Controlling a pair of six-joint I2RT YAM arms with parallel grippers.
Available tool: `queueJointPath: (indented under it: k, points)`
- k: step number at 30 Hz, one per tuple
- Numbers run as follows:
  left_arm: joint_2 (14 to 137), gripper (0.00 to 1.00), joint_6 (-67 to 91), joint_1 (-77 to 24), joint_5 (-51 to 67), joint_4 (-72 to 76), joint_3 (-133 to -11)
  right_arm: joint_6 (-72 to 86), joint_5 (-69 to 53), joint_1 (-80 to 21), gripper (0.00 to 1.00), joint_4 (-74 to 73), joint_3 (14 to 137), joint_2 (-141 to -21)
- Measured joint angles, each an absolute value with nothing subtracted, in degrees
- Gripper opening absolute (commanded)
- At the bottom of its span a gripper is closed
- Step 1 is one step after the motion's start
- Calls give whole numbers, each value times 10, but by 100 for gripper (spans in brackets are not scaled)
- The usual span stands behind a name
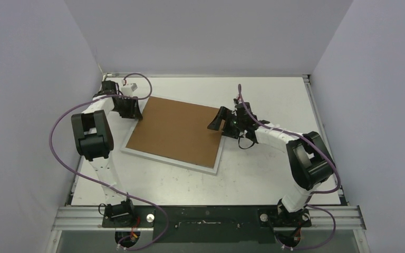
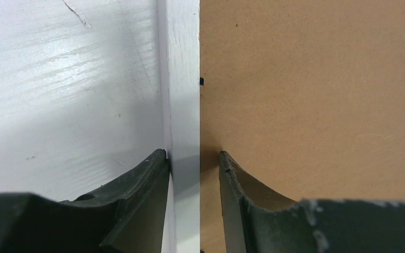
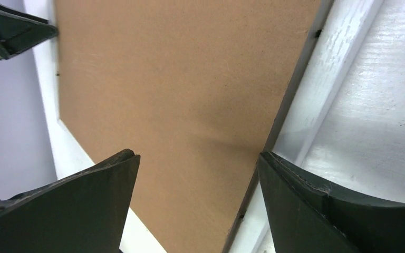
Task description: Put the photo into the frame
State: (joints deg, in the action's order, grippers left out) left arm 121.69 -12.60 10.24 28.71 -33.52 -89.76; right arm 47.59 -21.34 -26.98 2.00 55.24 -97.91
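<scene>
The white frame [image 1: 169, 161] lies flat on the table with a brown backing board [image 1: 176, 130] filling it. The photo is out of view. My left gripper [image 1: 135, 108] is on the frame's left rail. In the left wrist view its jaws [image 2: 192, 154] straddle the white frame rail [image 2: 182, 79]: one finger is against the rail's outer side, the other rests on the board [image 2: 316, 95] a little in from the rail. My right gripper [image 1: 219, 122] hovers over the frame's right edge. It is open [image 3: 198, 155], with the board [image 3: 179, 89] and rail [image 3: 327, 79] below it.
White walls close in the table on the left, back and right. The white tabletop [image 1: 274, 100] surrounds the frame. Purple cables loop from both arms. The left gripper's fingers [image 3: 10, 29] show at the top left of the right wrist view.
</scene>
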Motion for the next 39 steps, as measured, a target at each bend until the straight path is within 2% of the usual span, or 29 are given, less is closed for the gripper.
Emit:
queueJointPath:
  k: [8, 15, 26, 39]
  points:
    - [1212, 32, -130, 98, 274, -335, -897, 499, -225, -270, 83, 27, 548, -894]
    - [1208, 32, -133, 95, 266, -335, -896, 537, -239, -269, 83, 119, 507, -848]
    - [1200, 31, -143, 91, 233, -326, -891, 642, -259, -255, 81, 340, 435, -873]
    - [1193, 31, -139, 76, 274, -337, -885, 713, -350, -289, 81, 526, 513, -889]
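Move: The backing board's right edge, in its slot in the frame, lies about 3 cm right of and 3 cm below the right hand, at the tip of its rear finger. The board's middle is roughly 16 cm left and 6 cm ahead of that hand, 6 cm below; the frame's right rail is 5 cm to its right and 4 cm down. The left hand straddles the frame's left rail, about 1 cm below it; from there the board's edge is some 34 cm right and 12 cm back. With its rear fingertip hooked under the board's right edge, the right hand levers the board up out of the frame, rising about 23 cm with a short stall near 10 cm, and drifting left late on. The wrist rolls and tips up by some 50 degrees; the fingers stay wide open. The left hand keeps the frame's left rail between its fingers, shifting about 2 cm right at the end. ##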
